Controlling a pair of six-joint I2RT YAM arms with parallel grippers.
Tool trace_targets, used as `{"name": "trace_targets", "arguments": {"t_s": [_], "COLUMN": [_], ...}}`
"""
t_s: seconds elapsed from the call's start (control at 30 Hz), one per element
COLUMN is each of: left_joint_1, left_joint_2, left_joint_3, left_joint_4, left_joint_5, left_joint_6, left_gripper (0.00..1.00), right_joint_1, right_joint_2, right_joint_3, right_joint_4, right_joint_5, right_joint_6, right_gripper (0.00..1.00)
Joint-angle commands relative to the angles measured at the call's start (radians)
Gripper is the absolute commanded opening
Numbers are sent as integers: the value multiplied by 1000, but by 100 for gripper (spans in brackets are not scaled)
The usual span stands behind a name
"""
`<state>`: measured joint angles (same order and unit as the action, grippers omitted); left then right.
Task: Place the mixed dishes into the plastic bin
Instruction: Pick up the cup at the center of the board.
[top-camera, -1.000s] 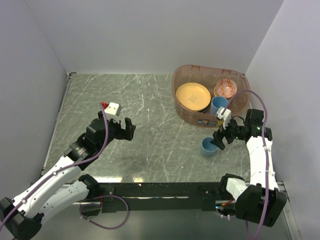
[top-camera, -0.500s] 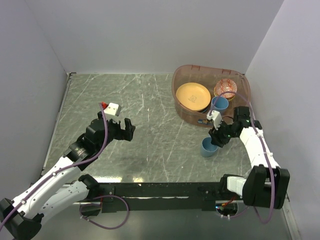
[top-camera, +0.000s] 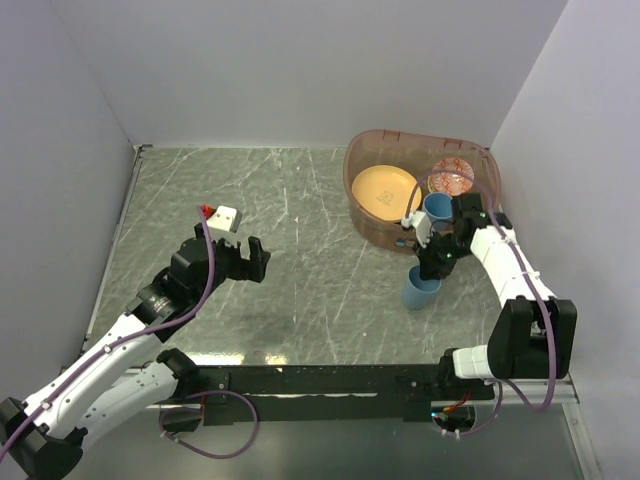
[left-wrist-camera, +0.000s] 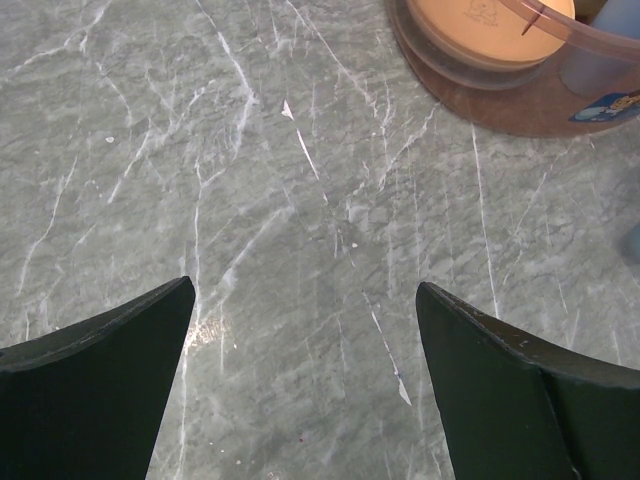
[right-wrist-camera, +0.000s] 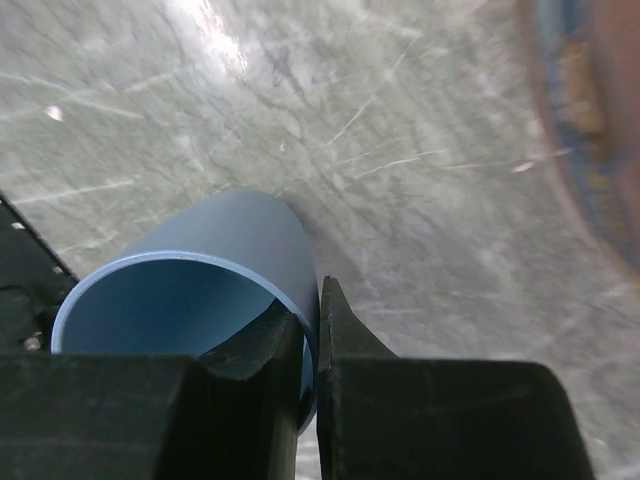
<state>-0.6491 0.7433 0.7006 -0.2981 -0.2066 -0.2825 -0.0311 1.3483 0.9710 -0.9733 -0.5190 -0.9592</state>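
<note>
A light blue plastic cup (top-camera: 421, 291) is held just in front of the plastic bin (top-camera: 362, 222). My right gripper (top-camera: 433, 266) is shut on the cup's wall: in the right wrist view one finger is inside the cup (right-wrist-camera: 190, 290) and the other outside, with the gripper (right-wrist-camera: 318, 312) pinching the rim. In the bin lie a yellow-orange plate (top-camera: 385, 190), a red-patterned bowl (top-camera: 452, 175) and another blue cup (top-camera: 437, 207). My left gripper (top-camera: 246, 261) hovers open over bare table at the left, far from the dishes. Its wrist view shows wide-apart fingers (left-wrist-camera: 110, 350), the plate (left-wrist-camera: 490, 20) and the bin's wall (left-wrist-camera: 520, 105).
The marbled grey table (top-camera: 290, 220) is walled at the back and on both sides. The bin sits in the back right corner. A black rail (top-camera: 320, 378) runs along the near edge between the arm bases.
My right gripper moved down onto the blue cup in front of the bin and shut on its rim. The left arm has not moved.
</note>
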Motion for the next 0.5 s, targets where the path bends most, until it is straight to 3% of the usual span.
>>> {"name": "trace_targets", "arguments": {"t_s": [0.0,0.47], "left_joint_1": [3,3], "left_joint_2": [-12,-15], "left_joint_3": [19,20], "left_joint_4": [20,22], "left_joint_5": [4,4], "left_joint_6": [6,11], "left_gripper": [99,99], "right_joint_1": [3,3], "right_joint_2": [-18,-97], "right_joint_3": [164,322], "right_joint_4": [-162,-249], "right_joint_5": [-73,-159], "right_joint_6": [10,37], "right_gripper": [0,0]}}
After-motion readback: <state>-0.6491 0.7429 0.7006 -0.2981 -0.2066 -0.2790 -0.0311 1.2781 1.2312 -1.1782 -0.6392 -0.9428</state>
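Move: The right hand already pinches the cup by the wall nearest the bin. The bin's middle lies about 19 cm ahead of this hand, neither left nor right, and some 3 cm lower. Inside the bin, the second cup stands about 14 cm ahead and 2 cm right, the orange plate 17 cm ahead and 9 cm left, the patterned bowl 21 cm ahead and 6 cm right. From the left hand the bin is roughly 18 cm ahead, 39 cm right and 16 cm lower. One finger inside the cup and one outside, the right hand keeps its pinch on the rim and carries the cup up about 9 cm, quickly at first and then slowing, drifting some 2 cm left. It edges forward a little early on, then eases partly back, while the fingertips swing about 10 degrees forward and left. ##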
